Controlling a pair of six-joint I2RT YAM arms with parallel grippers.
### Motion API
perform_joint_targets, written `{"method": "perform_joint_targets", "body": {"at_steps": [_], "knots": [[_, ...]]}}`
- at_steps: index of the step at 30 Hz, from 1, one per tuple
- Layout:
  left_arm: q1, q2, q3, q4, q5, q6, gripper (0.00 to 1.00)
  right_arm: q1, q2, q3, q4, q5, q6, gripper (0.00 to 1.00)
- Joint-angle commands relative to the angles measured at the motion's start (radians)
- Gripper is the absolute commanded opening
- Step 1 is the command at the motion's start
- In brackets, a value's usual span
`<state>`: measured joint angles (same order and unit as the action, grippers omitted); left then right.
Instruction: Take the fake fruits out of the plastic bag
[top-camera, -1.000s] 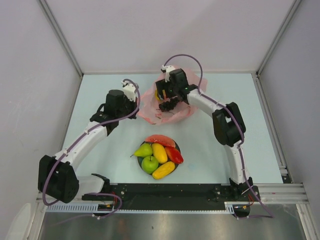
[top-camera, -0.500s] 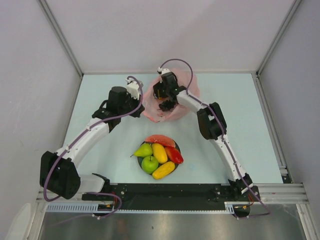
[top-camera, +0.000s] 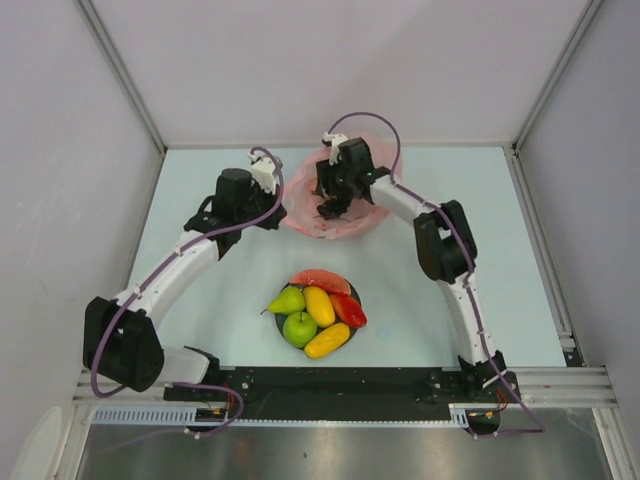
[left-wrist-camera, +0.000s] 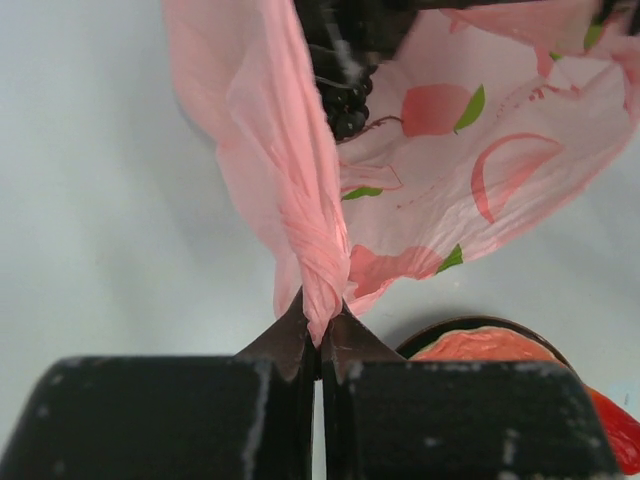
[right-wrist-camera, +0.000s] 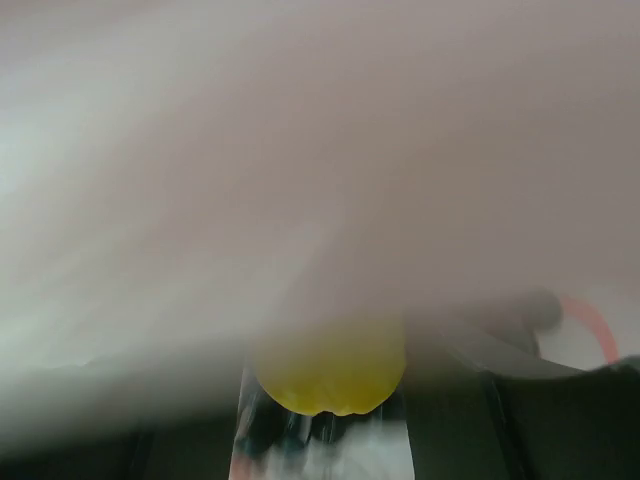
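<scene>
The pink plastic bag (top-camera: 350, 222) lies at the back middle of the table, its mouth held up. My left gripper (top-camera: 284, 205) is shut on a twisted strand of the plastic bag (left-wrist-camera: 318, 250) at its left edge. My right gripper (top-camera: 328, 208) reaches down inside the bag. Through blurred bag film, a yellow fruit (right-wrist-camera: 330, 360) fills the gap between the right gripper (right-wrist-camera: 325, 405) fingers. Dark grapes (left-wrist-camera: 347, 105) hang in the bag mouth under the right arm. Other fake fruits rest outside the bag: pear (top-camera: 288, 300), apple (top-camera: 299, 328), watermelon slice (top-camera: 318, 279).
A dark round plate (top-camera: 357, 296) near the front middle carries those fruits plus two yellow-orange pieces (top-camera: 327, 340) and a red piece (top-camera: 348, 310). Its rim (left-wrist-camera: 440, 335) shows just below the bag in the left wrist view. Grey walls enclose the table.
The right wrist moved lower inside the bag, and its jaws narrowed. The bag has bunched into a rounder shape. The left gripper keeps its pinch on the bag.
</scene>
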<state>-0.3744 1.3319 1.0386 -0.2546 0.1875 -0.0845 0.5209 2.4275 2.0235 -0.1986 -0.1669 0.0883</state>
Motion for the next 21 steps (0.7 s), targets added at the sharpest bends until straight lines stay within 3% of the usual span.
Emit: {"method": "perform_joint_targets", "body": {"at_steps": [1, 5, 8, 11, 15, 21], "knots": [[0.034, 0.036, 0.099, 0.043, -0.006, -0.029, 0.00, -0.027, -0.329, -0.221, 0.077, -0.146, -0.022, 0.34], [0.037, 0.064, 0.135, 0.058, -0.010, -0.008, 0.00, -0.022, -0.548, -0.466, 0.126, -0.221, -0.045, 0.34], [0.037, 0.085, 0.156, 0.057, 0.010, -0.004, 0.00, 0.002, -0.668, -0.577, 0.059, -0.273, -0.056, 0.34], [0.035, 0.102, 0.164, 0.057, 0.036, 0.000, 0.00, 0.042, -0.764, -0.664, -0.010, -0.338, -0.120, 0.33], [0.035, 0.086, 0.137, 0.078, 0.059, 0.008, 0.00, 0.108, -0.904, -0.753, -0.113, -0.387, -0.321, 0.31], [0.035, 0.058, 0.123, 0.058, 0.086, -0.001, 0.00, 0.243, -0.982, -0.810, -0.185, -0.344, -0.360, 0.30]]}}
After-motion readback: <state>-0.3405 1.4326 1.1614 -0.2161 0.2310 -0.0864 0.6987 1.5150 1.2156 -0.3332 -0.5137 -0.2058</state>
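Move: The yellow fruit is already in the right hand's fingers; the plate it is bound for has its middle about 32 cm back and 3 cm left of that hand, some 6 cm below. Near the way, the salmon-red fruit on the plate's far edge is 25 cm back and 2 cm left, the grapes in the bag 6 cm back, 2 cm right and 5 cm lower. From the left hand the plate is about 13 cm back, 10 cm right and 18 cm down. Keeping its grip on the yellow fruit, the right hand carries it up out of the bag and back some 27 cm towards the plate, rising about 15 cm before sinking a little, and turning about 35 degrees counter-clockwise. The left fingers stay pinched on the bag's edge while that hand shifts about 4 cm forward and slightly up, then holds. ##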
